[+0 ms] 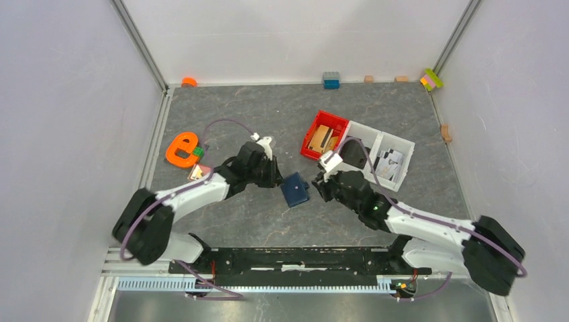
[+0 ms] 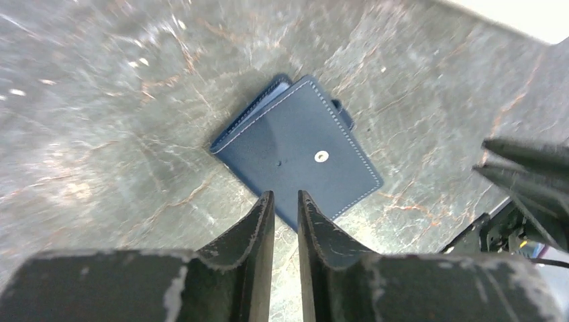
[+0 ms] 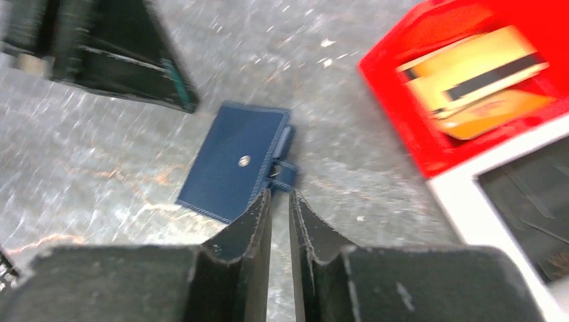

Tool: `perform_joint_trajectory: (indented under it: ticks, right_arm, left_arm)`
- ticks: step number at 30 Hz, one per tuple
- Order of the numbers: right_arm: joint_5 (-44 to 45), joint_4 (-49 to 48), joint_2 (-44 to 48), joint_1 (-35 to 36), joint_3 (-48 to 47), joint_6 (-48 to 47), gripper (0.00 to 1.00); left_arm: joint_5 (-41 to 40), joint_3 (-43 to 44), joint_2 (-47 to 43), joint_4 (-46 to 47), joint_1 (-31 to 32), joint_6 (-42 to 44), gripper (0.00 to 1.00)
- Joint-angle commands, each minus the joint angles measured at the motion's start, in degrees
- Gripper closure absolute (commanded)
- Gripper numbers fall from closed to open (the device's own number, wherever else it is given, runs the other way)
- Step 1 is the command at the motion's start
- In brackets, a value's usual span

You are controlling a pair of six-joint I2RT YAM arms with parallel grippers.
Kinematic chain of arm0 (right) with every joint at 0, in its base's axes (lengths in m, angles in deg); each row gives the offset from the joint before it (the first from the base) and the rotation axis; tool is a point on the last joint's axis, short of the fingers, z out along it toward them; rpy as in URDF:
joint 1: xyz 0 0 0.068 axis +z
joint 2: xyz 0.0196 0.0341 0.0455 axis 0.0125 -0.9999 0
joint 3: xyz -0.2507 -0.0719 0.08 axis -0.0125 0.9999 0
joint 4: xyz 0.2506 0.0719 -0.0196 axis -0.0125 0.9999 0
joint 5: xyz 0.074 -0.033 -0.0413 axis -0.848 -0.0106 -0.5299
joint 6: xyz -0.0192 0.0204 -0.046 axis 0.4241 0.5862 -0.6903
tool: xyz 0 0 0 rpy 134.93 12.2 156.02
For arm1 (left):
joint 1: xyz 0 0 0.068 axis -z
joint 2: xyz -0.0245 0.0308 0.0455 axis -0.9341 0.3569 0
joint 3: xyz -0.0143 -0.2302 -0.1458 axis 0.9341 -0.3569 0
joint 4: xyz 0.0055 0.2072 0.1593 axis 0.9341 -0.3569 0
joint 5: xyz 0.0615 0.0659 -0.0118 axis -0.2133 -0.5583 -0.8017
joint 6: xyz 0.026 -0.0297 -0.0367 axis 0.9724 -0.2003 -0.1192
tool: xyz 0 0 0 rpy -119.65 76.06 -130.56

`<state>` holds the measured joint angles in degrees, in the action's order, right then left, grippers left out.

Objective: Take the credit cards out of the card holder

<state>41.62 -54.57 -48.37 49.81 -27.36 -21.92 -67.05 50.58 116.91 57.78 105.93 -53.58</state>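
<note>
The card holder [image 1: 295,189] is a dark navy wallet lying folded shut on the grey table between my two grippers. The left wrist view shows its stitched cover [image 2: 298,151] with a metal snap stud. Its tab shows at the right edge in the right wrist view [image 3: 235,161]. No credit cards show in the holder; any inside are hidden. My left gripper [image 1: 277,180] hovers just left of the holder, jaws a narrow gap apart and empty [image 2: 285,194]. My right gripper [image 1: 315,186] sits just right of it, also slightly open and empty [image 3: 278,193].
A red tray [image 1: 333,114] with tan cards and a white two-part tray [image 1: 404,142] stand behind the right gripper. An orange letter e [image 1: 181,149], a green block and a small pinkish piece [image 1: 196,172] lie by the left arm. Small toys line the back wall.
</note>
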Motion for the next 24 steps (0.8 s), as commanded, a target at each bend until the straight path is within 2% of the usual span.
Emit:
perform_joint_trajectory:
  ticks: [1, 5, 7, 8, 9, 14, 16, 19, 22, 24]
  right_arm:
    - [12.9, -7.1, 9.4, 0.0, 5.5, -1.4, 0.75]
    - [23.4, -9.4, 16.7, -0.1, 10.0, -2.3, 0.58]
    - [28.5, -10.8, 20.1, -0.1, 12.3, -3.3, 0.47]
    - [30.7, -12.4, 22.1, -0.1, 13.8, -4.3, 0.4]
    - [33.1, -14.5, 23.8, -0.2, 15.5, -5.6, 0.33]
    - [45.2, -21.8, 31.6, -0.9, 21.9, -9.4, 0.06]
    - [47.7, -24.6, 33.7, -2.1, 24.0, -11.3, 0.03]
    - [50.7, -22.4, 36.0, -4.7, 24.0, -12.7, 0.02]
    - [49.6, -27.5, 36.5, -9.0, 27.5, -15.0, 0.02]
    - [48.0, -30.5, 35.9, -12.4, 30.5, -15.1, 0.02]
  left_arm:
    - [-9.5, -3.6, -12.2, 2.4, 0.1, 2.8, 0.71]
    - [-21.3, -7.9, -22.1, 2.6, 0.1, 3.9, 0.57]
    - [-29.4, -11.4, -27.0, 4.0, 0.1, 4.0, 0.39]
    - [-33.3, -13.6, -29.9, 5.9, 0.1, 3.6, 0.12]
    - [-35.8, -15.5, -32.3, 7.9, 0.1, 3.5, 0.01]
    - [-37.8, -22.4, -38.3, 17.2, 0.1, 9.1, 0.0]
    - [-39.7, -24.2, -39.0, 20.1, 0.1, 11.4, 0.0]
    - [-43.5, -25.9, -39.0, 23.2, 0.1, 17.3, 0.0]
    - [-48.6, -27.5, -37.7, 27.2, -0.1, 22.2, 0.0]
    - [-51.5, -27.4, -37.9, 26.6, -0.2, 24.6, 0.0]
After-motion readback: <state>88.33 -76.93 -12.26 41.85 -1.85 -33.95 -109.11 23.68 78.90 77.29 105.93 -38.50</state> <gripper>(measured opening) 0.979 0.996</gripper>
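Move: The card holder lies flat about 5 cm to the right of my left hand, level with it in depth and some 5 cm below; the red-white card is about 25 cm left and 5 cm ahead of that hand. From my right hand the card holder is roughly 7 cm left, 1 cm back and 9 cm down, the red tray 16 cm ahead and 3 cm right, and the end white compartment with the cards about 7 cm ahead and 25 cm right. Already clear of the card holder, I draw both hands apart from it. My left hand climbs about 8 cm first, then swings some 15 cm left, towards the red-white card; my right hand sweeps 22 cm right, rising as it goes, towards the end white compartment. Both sets of fingers tip upward, turn outward to face more nearly forward, and spread from nearly shut to wide open, holding nothing. ##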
